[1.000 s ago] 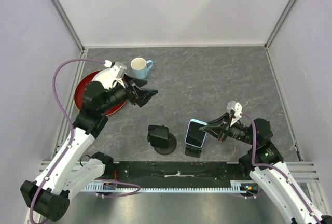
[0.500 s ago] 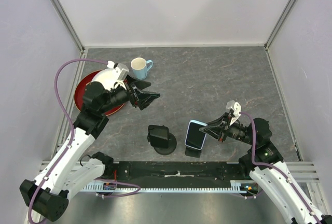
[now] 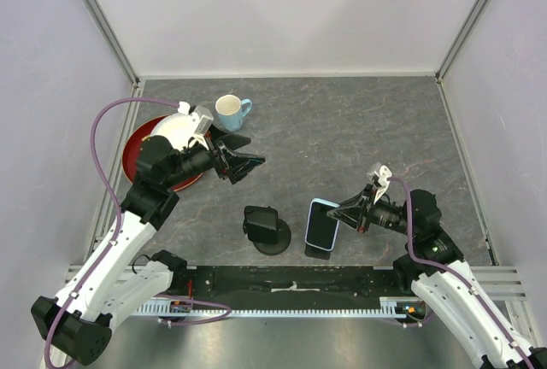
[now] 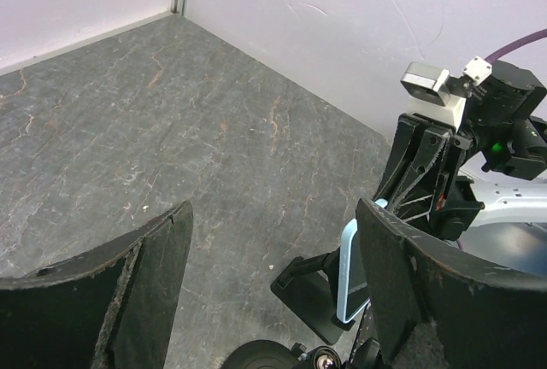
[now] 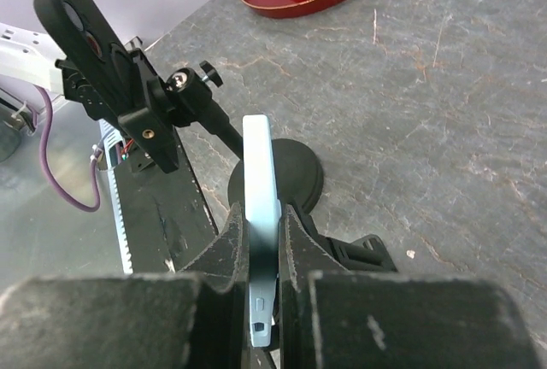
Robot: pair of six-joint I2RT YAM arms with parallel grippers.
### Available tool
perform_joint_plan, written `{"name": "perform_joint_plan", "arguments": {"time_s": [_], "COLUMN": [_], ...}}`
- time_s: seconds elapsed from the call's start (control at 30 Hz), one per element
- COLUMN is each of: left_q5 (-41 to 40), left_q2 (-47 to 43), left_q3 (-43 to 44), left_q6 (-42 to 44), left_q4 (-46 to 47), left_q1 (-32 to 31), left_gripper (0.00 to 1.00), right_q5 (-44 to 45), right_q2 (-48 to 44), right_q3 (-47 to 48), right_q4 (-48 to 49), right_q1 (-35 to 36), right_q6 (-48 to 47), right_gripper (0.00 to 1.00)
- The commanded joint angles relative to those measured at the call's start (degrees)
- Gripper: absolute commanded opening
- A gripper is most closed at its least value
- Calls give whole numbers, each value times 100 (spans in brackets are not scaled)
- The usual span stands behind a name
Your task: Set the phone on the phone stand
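Note:
My right gripper (image 3: 340, 213) is shut on the light-blue phone (image 3: 321, 225), its fingers (image 5: 226, 245) pinching both faces of the upright phone (image 5: 261, 172). The phone stand (image 3: 318, 252) is a flat black one just under the phone. In the left wrist view the phone's (image 4: 350, 271) lower end sits at the front lip of the stand (image 4: 308, 292), with its back near the stand's arm. My left gripper (image 3: 248, 151) hangs open and empty over the table's left middle, pointing at the phone.
A black holder on a round base (image 3: 267, 228) stands just left of the phone stand, its clamp (image 5: 102, 53) close to the phone. A red tray (image 3: 137, 143) with a white plate and a blue-handled cup (image 3: 229, 111) sit at the back left.
My right gripper has carried the phone slightly down, onto the stand. My left gripper has drifted a little to the right.

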Motion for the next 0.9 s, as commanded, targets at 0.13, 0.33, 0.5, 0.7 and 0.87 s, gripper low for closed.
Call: {"name": "perform_joint_plan", "arguments": {"time_s": [0.13, 0.33, 0.5, 0.7, 0.87], "left_q5": [71, 53, 62, 62, 62], "left_q2": [-95, -103, -103, -103, -103], "left_q3": [70, 70, 78, 87, 78], "left_q6": [95, 130, 130, 130, 130], "left_q4": [239, 213, 212, 212, 212], "left_q1": [-43, -61, -78, -87, -87], "left_gripper": [82, 82, 82, 82, 82], "right_q5": [116, 283, 502, 1038, 1294], "right_q2": [-56, 190, 217, 155, 85], "right_q3": [35, 53, 158, 237, 229], "right_q4": [396, 309, 72, -166, -289], "right_q1": [-3, -3, -3, -3, -12], "right_q6": [185, 193, 220, 290, 369], "right_gripper": [0, 0, 0, 27, 44]}}
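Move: The phone, still pinched at its upper right edge, has its middle about 2 cm back, 2 cm left and 5 cm below the right hand. The phone stand is under its lower end, roughly 4 cm back, 3 cm left and 10 cm below the hand. A black round-based holder is about 15 cm left, 2 cm back and 10 cm below. From the left hand the phone stand is some 12 cm back, 15 cm right and 24 cm down. Keeping its pinch on the phone's upper edge, the right hand eases down about 1.5 cm and a little forward with a slight downward tip, lowering the phone against the phone stand and leaning its top away from the robot. Then the fingers open part way around the edge while the hand slips forward and slightly right, turning some 10 degrees clockwise. ##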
